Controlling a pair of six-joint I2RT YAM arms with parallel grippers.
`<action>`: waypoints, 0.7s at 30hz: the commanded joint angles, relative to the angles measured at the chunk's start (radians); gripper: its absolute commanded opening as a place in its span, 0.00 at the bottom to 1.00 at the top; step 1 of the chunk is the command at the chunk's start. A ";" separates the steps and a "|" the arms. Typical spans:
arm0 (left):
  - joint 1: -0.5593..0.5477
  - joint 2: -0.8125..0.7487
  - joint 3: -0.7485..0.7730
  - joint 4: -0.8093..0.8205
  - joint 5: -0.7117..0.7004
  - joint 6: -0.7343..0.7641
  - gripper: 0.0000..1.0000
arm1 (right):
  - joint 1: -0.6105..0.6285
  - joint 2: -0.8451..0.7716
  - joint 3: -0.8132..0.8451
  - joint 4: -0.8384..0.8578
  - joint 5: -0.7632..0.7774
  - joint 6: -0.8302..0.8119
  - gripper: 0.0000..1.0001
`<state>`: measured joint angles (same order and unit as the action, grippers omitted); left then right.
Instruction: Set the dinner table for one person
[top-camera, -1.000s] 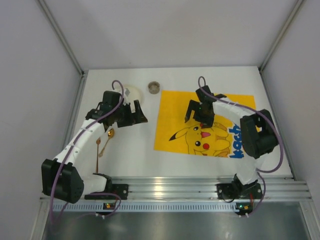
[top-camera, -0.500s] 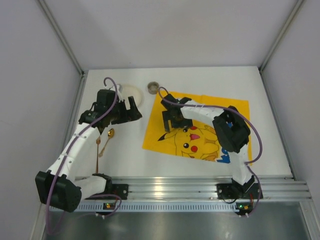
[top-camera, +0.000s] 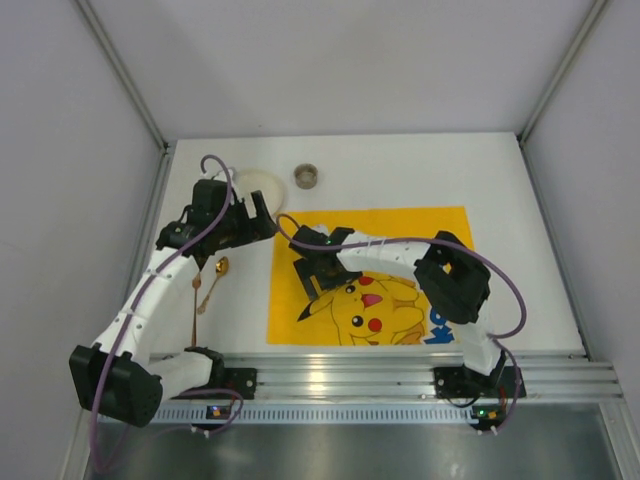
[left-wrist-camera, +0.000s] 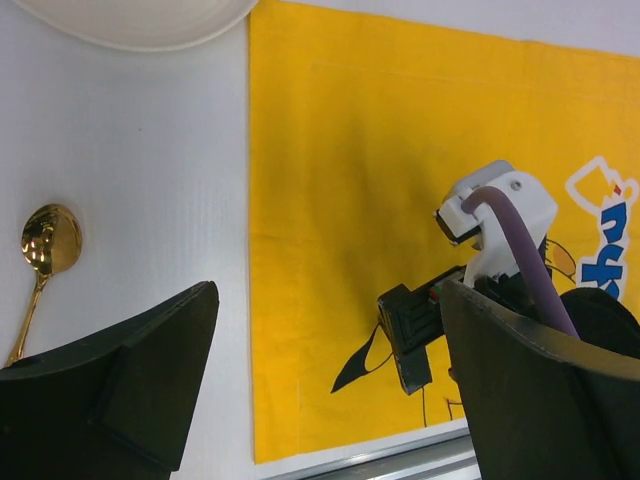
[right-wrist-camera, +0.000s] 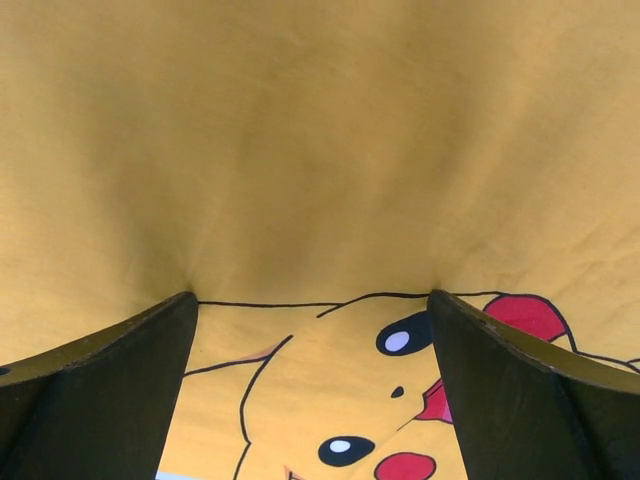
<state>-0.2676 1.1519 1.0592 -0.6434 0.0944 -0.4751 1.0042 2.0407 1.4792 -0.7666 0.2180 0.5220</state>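
The dinner table (top-camera: 500, 170) is a white top with an aluminium rail (top-camera: 400, 370) along its near edge. A yellow cartoon-printed mat (top-camera: 400, 240) lies flat on it, its near edge along the rail. My right gripper (top-camera: 305, 278) is open, and both fingertips press down into the mat's left part (right-wrist-camera: 312, 295), dimpling the cloth (right-wrist-camera: 320, 150). My left gripper (top-camera: 262, 218) hovers open and empty above the table between the white plate (top-camera: 262, 185) and the mat's left edge (left-wrist-camera: 328, 300). A gold spoon (top-camera: 218, 270) lies left of the mat (left-wrist-camera: 50, 240).
A small grey cup (top-camera: 307, 176) stands behind the mat near the plate (left-wrist-camera: 140, 15). A thin gold utensil (top-camera: 193, 318) lies beside the spoon. Grey walls close in the table on three sides. The right arm (left-wrist-camera: 500, 230) stretches across the mat.
The mat has slid left and toward the rail under the right gripper, and turned square to the table edge. The left gripper drew back slightly to the left.
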 joint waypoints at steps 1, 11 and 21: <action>0.004 -0.017 0.015 -0.010 -0.085 -0.026 0.98 | 0.024 0.056 -0.073 -0.068 0.043 -0.068 1.00; 0.070 0.103 0.071 0.005 -0.194 -0.060 0.99 | -0.027 -0.011 0.093 -0.112 0.136 -0.143 1.00; 0.248 0.337 0.110 0.160 -0.108 -0.042 0.99 | -0.142 -0.427 0.115 -0.189 0.107 -0.126 1.00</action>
<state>-0.0315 1.4364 1.1126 -0.5823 -0.0418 -0.5251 0.9146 1.7878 1.5421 -0.9096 0.3195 0.3946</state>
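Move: From the left hand the plate lies about 16 cm ahead, 5 cm left and 18 cm below; the cup is some 21 cm ahead and 7 cm right, the spoon 5 cm back and 14 cm left. The right hand's open fingers are down at the yellow placemat, whose middle lies 3 cm ahead, 12 cm right and 2 cm below; the cup is about 28 cm ahead and 3 cm left. The left hand swings left, then forward and down towards the plate with fingers kept wide open, some 9 cm left and 6 cm each forward and down, while the wrist turns about 20 degrees counter-clockwise. The right hand first creeps forward low over the placemat, then comes free of it and lifts fast, about 11 cm in all, drifting forward and right with fingers still open. ##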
